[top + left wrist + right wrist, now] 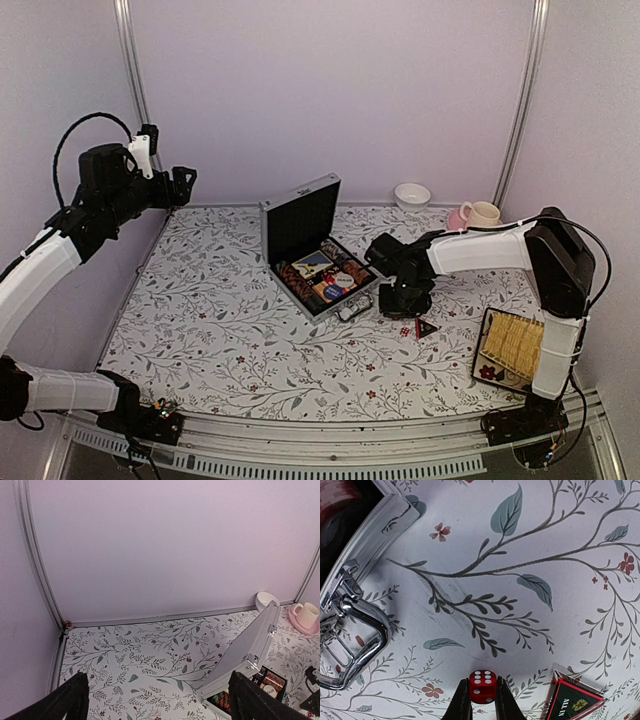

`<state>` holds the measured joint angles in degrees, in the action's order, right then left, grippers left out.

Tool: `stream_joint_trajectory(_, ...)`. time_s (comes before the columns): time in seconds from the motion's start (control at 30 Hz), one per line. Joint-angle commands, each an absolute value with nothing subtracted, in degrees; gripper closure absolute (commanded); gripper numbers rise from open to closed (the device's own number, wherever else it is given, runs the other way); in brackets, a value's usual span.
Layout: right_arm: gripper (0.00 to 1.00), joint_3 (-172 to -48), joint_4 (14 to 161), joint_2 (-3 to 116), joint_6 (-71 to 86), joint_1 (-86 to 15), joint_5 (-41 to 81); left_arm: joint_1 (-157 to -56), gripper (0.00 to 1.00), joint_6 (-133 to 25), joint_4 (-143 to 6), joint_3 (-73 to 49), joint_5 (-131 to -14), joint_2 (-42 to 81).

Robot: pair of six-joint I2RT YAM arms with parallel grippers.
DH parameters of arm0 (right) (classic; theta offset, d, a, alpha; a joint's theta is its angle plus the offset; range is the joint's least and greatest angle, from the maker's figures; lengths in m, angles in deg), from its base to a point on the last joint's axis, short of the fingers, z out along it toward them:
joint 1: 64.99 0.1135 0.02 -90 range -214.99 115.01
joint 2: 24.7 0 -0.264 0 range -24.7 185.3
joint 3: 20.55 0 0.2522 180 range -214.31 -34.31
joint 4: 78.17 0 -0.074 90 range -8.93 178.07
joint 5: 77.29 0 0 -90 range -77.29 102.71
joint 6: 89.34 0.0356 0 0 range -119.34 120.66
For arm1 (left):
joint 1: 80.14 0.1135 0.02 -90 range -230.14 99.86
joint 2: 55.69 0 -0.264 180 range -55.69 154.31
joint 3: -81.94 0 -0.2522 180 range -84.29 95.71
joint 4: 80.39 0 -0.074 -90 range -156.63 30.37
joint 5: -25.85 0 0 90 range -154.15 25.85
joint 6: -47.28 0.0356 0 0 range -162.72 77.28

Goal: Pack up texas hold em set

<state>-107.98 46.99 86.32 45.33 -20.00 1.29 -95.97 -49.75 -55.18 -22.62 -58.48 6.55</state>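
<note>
The silver case (316, 262) lies open mid-table with its lid (250, 640) raised, and chip stacks and cards lie in the black lining. Its metal handle (350, 640) faces my right arm. A red die (482, 685) sits on the cloth just off the case's front, six pips up. My right gripper (482, 705) is shut on the die, one finger against each side. The black-red triangular marker (572, 702) lies just right of it. My left gripper (185, 185) hangs high at the far left, open and empty, with its fingers (65, 700) wide apart.
A yellow woven tray (512, 345) rests at the right near edge beside my right arm's base. A cream cup on a pink saucer (478, 214) and a white bowl (412, 195) stand at the back right. Pale walls with metal posts close in the table.
</note>
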Motion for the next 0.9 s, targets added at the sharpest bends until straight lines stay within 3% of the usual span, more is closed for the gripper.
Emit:
stream_joint_trajectory(0.0, 0.93, -110.6, 46.1, 85.2, 43.0, -19.6, -0.4, -95.4, 0.03, -49.1, -55.5, -22.4, -58.5, 5.6)
stream_joint_trajectory(0.23, 0.93, -116.8, 53.8, 84.1, 30.5, -19.3, 6.3, -95.5, 0.03, -49.1, -55.5, -22.5, -58.3, 5.7)
stream_joint_trajectory(0.6, 0.93, -136.0, 55.7, 98.4, 15.5, -19.4, 13.1, -95.5, 0.03, -48.8, -55.5, -22.5, -57.6, 5.9)
stream_joint_trajectory(0.87, 0.92, -141.5, 55.8, 103.6, 12.2, -19.4, 14.1, -95.5, 0.03, -48.8, -55.4, -22.4, -57.9, 6.6)
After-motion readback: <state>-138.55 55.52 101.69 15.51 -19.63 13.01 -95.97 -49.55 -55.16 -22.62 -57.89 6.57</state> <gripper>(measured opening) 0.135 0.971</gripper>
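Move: The held red die sits in the right fingers at table level; the free gap in the case's dice slot lies about 12 cm ahead, 17 cm to the left and 1 cm higher. The dealer button is about 10 ahead and 11 left, the case handle 2 ahead and 10 left, the ALL IN triangle 2 back and 7 right. From the raised left hand the gap is roughly 4 ahead, 25 right and 32 below. The red die, still pinched in the right fingertips, comes up off the table and is carried about 15 cm left and 10 cm forward towards the dice slot in the open case. The right hand climbs some 10 cm on the way, then sinks about 3 cm over the case, turning roughly 30 degrees counter-clockwise as its fingers lean further forward and left. ##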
